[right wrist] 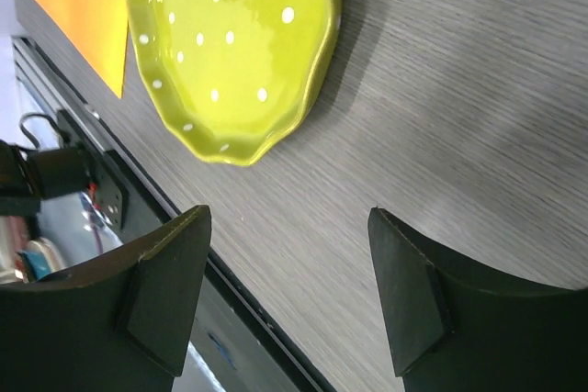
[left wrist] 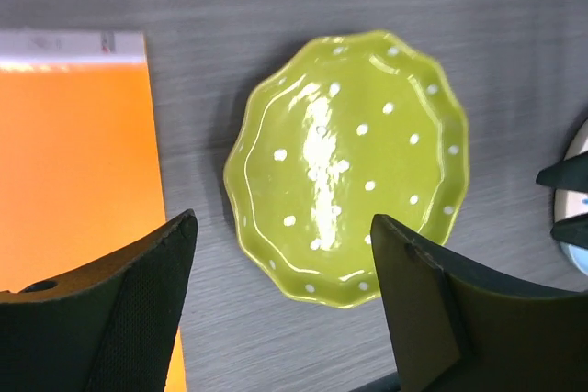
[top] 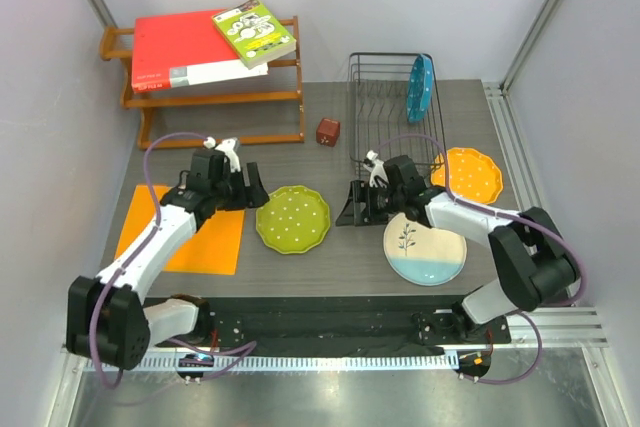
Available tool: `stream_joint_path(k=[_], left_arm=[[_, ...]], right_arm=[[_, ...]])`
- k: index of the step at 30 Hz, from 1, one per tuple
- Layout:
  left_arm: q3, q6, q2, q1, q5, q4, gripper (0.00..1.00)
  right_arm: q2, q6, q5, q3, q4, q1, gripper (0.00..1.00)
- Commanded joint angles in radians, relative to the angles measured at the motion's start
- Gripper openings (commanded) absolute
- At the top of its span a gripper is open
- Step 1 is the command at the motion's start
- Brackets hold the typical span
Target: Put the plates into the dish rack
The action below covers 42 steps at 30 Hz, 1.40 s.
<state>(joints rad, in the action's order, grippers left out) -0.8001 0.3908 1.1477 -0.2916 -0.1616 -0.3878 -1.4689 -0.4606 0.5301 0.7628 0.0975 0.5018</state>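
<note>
The lime green plate (top: 292, 218) lies flat on the grey table between my two grippers. My left gripper (top: 252, 187) is open and empty just left of it; in the left wrist view (left wrist: 283, 305) the plate (left wrist: 349, 167) lies ahead of the spread jaws. My right gripper (top: 352, 204) is open and empty just right of it; the plate (right wrist: 234, 43) shows ahead in the right wrist view (right wrist: 289, 296). The cream plate (top: 424, 247) and the orange-yellow plate (top: 472, 174) lie flat at the right. The blue plate (top: 421, 87) stands upright in the dish rack (top: 385, 107).
A flat orange mat (top: 190, 232) lies under my left arm and shows in the left wrist view (left wrist: 73, 162). A wooden shelf (top: 215, 97) with books stands at the back left. A small brown cube (top: 328, 131) sits left of the rack.
</note>
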Motion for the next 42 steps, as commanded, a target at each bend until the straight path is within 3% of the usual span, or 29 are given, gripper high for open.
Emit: stream_joint_path(k=[1,15,20,24,33,42], left_arm=[[0.013,0.026,0.087,0.035,-0.153,0.018,0.74],[-0.017,0.036,0.334,0.135,-0.174,0.081,0.62],[-0.013,0.028,0.414,0.137,-0.291,0.116,0.46],[-0.005,0.01,0.458,0.137,-0.349,0.109,0.25],[0.01,-0.049,0.514,0.137,-0.446,0.078,0.0],[0.025,-0.003,0.53,0.131,-0.487,0.153,0.0]], right_arm=[[-0.045,-0.135,0.034,-0.01,-0.225,-0.002,0.74],[-0.218,-0.184,0.018,0.006,-0.343,0.035,0.73],[-0.255,-0.225,0.008,-0.023,-0.416,0.037,0.73],[-0.278,-0.259,0.01,-0.051,-0.47,0.038,0.72],[-0.307,-0.291,0.001,-0.069,-0.524,0.064,0.71],[-0.317,-0.283,0.011,-0.062,-0.522,0.109,0.7]])
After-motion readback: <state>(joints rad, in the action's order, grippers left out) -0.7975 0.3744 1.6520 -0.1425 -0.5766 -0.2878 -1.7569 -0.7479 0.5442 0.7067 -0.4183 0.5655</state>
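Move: The green plate's middle is about 8 cm to the right of my left hand, a centimetre nearer me and some 12 cm below; the orange sheet is about 17 cm to that hand's left and 3 cm nearer. From my right hand the green plate is roughly 12 cm left, 1 cm nearer and 7 cm down, the cream plate about 16 cm right and 6 cm nearer, and the red-brown block about 17 cm ahead and 4 cm left. I sink my left hand about 11 cm nearly straight down to the green plate's left rim, tipping its fingers some 30 degrees steeper, then shut them and pinch the rim. Meanwhile I bring my right hand, open, about 5 cm left, 4 cm down and a little forward, so its fingers straddle the right rim without closing. ##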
